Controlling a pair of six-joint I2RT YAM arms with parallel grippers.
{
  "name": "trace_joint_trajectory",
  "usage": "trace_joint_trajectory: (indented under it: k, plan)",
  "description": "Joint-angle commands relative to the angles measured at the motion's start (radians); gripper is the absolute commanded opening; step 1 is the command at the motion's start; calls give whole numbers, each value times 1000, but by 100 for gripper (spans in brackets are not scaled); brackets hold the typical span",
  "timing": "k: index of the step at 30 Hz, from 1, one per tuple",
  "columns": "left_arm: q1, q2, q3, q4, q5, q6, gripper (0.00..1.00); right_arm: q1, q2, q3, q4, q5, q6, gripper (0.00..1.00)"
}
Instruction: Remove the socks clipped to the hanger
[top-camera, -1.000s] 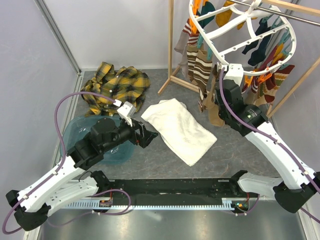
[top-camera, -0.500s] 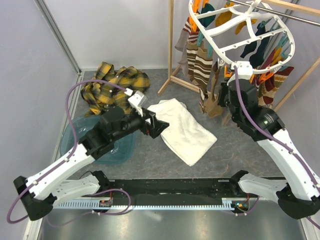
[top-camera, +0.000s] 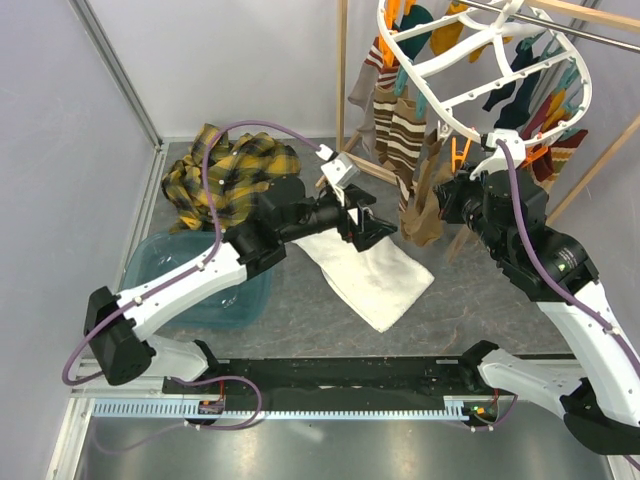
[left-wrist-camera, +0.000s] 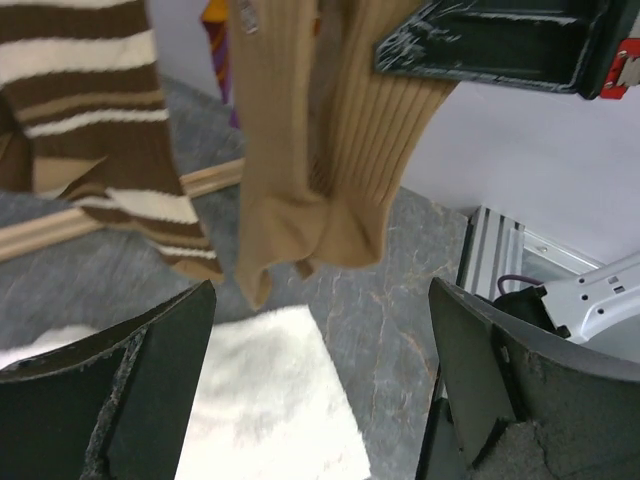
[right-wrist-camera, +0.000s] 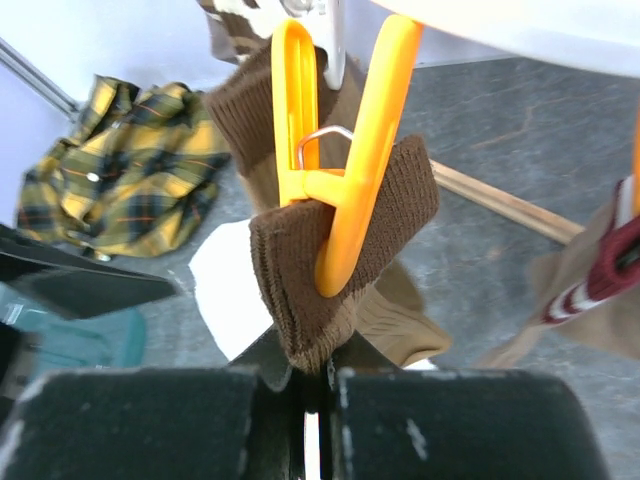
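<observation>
The white oval hanger (top-camera: 480, 62) hangs at the top right with several socks clipped round it, striped brown and cream ones (top-camera: 398, 125) on its left side. An orange clip (right-wrist-camera: 345, 160) pinches the brown cuff of a tan sock (right-wrist-camera: 340, 250). My right gripper (right-wrist-camera: 318, 372) is shut on that cuff just under the clip, and shows from above (top-camera: 445, 195) beside the hanging tan socks (top-camera: 420, 212). My left gripper (top-camera: 388, 228) is open, its fingers (left-wrist-camera: 150, 380) spread just below and in front of the tan socks (left-wrist-camera: 320, 170), not touching them.
A white towel (top-camera: 372, 270) lies on the grey floor under the left gripper. A yellow-black plaid shirt (top-camera: 230, 170) is heaped at the back left and a teal basin (top-camera: 165, 290) stands on the left. The wooden rack frame (top-camera: 343, 100) stands behind the socks.
The left arm has swung from above the basin to the right, up to the tan socks, still open. The right gripper has closed on the sock's cuff below the orange clip.
</observation>
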Motion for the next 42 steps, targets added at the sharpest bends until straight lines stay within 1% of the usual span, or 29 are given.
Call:
trace_joint_trajectory:
  k: [1,9,12,13,14,15,16,17,18,20,21,24,25,30,34,37,42]
  plan:
    - [-22,65,57,135,64,73,95,-2,-18,-20,67,-23,75,0]
    - [-67,193,107,159,83,89,94,-4,-44,-47,85,-3,123,0]
    - [-79,224,132,161,65,103,88,-2,-56,-52,87,8,138,0]
    - [-79,238,143,162,65,101,69,-4,-56,-53,87,6,143,0]
    - [-82,244,149,161,64,98,55,-2,-58,-54,84,3,146,2]
    - [-83,247,152,158,65,93,42,-2,-59,-54,78,3,145,9]
    - [-85,244,152,156,77,86,23,-4,-59,-46,70,2,155,15]
    - [-87,241,149,156,85,81,12,-2,-58,-40,49,8,160,20]
    - [-87,237,147,155,90,72,2,-2,-55,-32,38,6,160,31]
    - [-87,218,126,153,97,50,2,-4,-53,3,-3,13,166,41]
    - [-87,209,118,155,102,44,2,-4,-47,18,-19,20,165,48]
    - [-87,183,89,158,106,18,2,-2,-25,103,-97,71,160,60]
    - [-88,180,74,161,117,8,2,-2,-19,155,-117,85,158,62]
    - [-90,158,52,162,154,-25,2,-2,34,288,-191,193,134,65]
    - [-90,141,37,161,165,-58,2,-4,87,406,-207,235,86,66]
    - [-88,138,32,162,180,-84,2,-2,123,462,-215,253,57,67]
    - [-90,146,34,155,194,-108,2,-2,160,476,-212,281,37,68]
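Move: The brown sock's hanging leg is about 8 cm to the right of the open left hand, level fore and aft and about 2 cm lower. A striped sock hangs about 9 cm ahead, 5 cm right and 5 cm above that hand. The right hand still pinches the brown sock's cuff; the leg's middle is some 4 cm left and 9 cm below, the orange clip about 3 cm ahead, straight in line, and 4 cm above. Left hand reaches 7 cm rightward and down, pinches brown sock, draws back; right hand releases, rises about 10 cm. ##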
